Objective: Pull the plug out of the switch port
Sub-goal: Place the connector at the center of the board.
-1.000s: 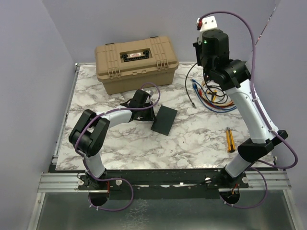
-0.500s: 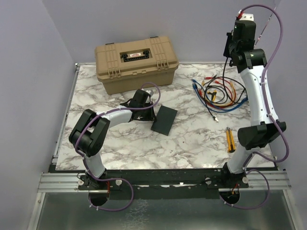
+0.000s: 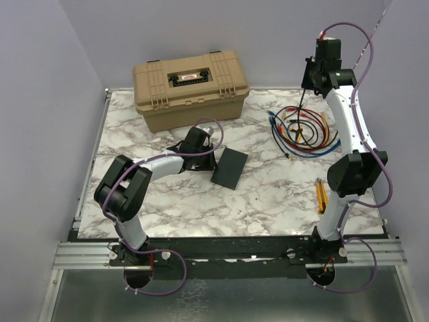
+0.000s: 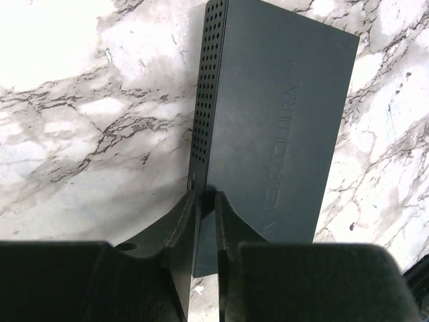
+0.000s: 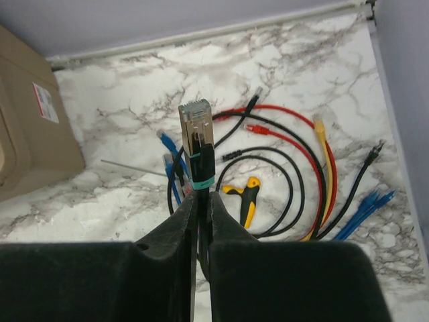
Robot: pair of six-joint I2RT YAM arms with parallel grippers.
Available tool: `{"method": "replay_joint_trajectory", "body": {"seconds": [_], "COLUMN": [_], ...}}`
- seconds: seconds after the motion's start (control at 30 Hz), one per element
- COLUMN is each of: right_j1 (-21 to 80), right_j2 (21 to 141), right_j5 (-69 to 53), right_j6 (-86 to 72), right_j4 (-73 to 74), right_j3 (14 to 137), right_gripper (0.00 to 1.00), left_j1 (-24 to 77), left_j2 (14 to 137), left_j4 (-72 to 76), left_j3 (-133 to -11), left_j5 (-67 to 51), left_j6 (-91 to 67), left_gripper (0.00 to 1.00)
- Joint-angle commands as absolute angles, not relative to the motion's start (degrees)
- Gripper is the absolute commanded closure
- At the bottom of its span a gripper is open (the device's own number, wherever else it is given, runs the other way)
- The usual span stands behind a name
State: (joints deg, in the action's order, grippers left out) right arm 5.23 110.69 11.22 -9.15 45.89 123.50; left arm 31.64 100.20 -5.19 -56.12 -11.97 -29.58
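Observation:
The switch (image 3: pixel 230 168), a thin flat black box, lies mid-table; in the left wrist view the switch (image 4: pixel 281 114) shows a perforated side. My left gripper (image 3: pixel 213 162) is nearly shut at the switch's left long edge. My right gripper (image 3: pixel 307 82) is raised high at the back right. It is shut on a black cable just below the plug (image 5: pixel 198 131), a metal-shelled connector with a teal band, which sticks out past the fingertips (image 5: pixel 201 196). The plug hangs in the air, well away from the switch.
A tan toolbox (image 3: pixel 191 87) stands at the back left. A heap of red, blue, yellow and black cables (image 3: pixel 305 131) lies under the right gripper, with a yellow-and-black T-handled screwdriver (image 5: pixel 246 198) among them. A yellow-and-black tool (image 3: pixel 322 196) lies at the right front.
The right arm has swung down and back toward the rear right corner, carrying the plug and its cable with it. The left arm and the switch have stayed put.

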Motion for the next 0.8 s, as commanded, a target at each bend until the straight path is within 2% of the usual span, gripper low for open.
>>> {"method": "replay_joint_trajectory", "body": {"seconds": [0.0,0.2,0.23,0.33,0.37,0.5,0.77], "right_j1": [4.4,4.1,4.1,4.0,4.0,3.9,3.8], "right_j2": [111.4,110.4,110.0,108.9,108.6,107.5,102.5], "right_j5": [10.1,10.2,10.1,10.8,10.7,9.2,3.3], "right_j6": [-9.7,-11.1,-11.3,-12.3,-12.6,-13.6,-16.8], "right_j4": [44.3,45.4,45.3,45.1,45.3,45.2,42.3], "right_j3": [118.3,113.4,112.8,111.3,111.1,109.8,103.9], "right_gripper": [0.9,0.8,0.74,0.4,0.34,0.25,0.0], "left_j1": [32.1,32.1,32.1,32.1,32.1,32.1,31.9], "left_j2": [100.7,97.8,97.2,95.5,95.0,92.9,89.5], "left_j4": [-15.2,-15.2,-15.2,-15.2,-15.2,-15.2,-14.3], "left_j3": [-52.7,-53.8,-54.0,-54.6,-54.8,-55.7,-56.8], "left_j5": [-6.7,-7.4,-7.5,-7.3,-7.2,-6.3,-4.4], "left_j6": [-28.4,-29.2,-29.6,-30.3,-30.7,-31.4,-32.7], "left_gripper": [0.8,0.71,0.69,0.66,0.64,0.56,0.35]}}
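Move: Some 29 cm beneath the right hand, which still grips the black cable's connector, the heap of cables is centred about 4 cm back and 4 cm to the right, with the yellow-black screwdriver practically at the same spot. A loose black cable end lies about 14 cm back and 3 cm left of the hand, equally low; the toolbox is roughly 38 cm left and 9 cm farther out. The switch's middle lies about 5 cm right, 2 cm ahead and 3 cm below the left hand. Sinking about 9 cm towards the cable heap, and easing back some 3 cm, the right hand tips its fingers down by roughly 10 degrees and spreads them wide, letting go of the connector while still high over the table. Meanwhile the left hand comes off the switch's left edge, drifting about 2 cm left and a little back, then rising some 3 cm as its nearly shut fingers part to over half open. ##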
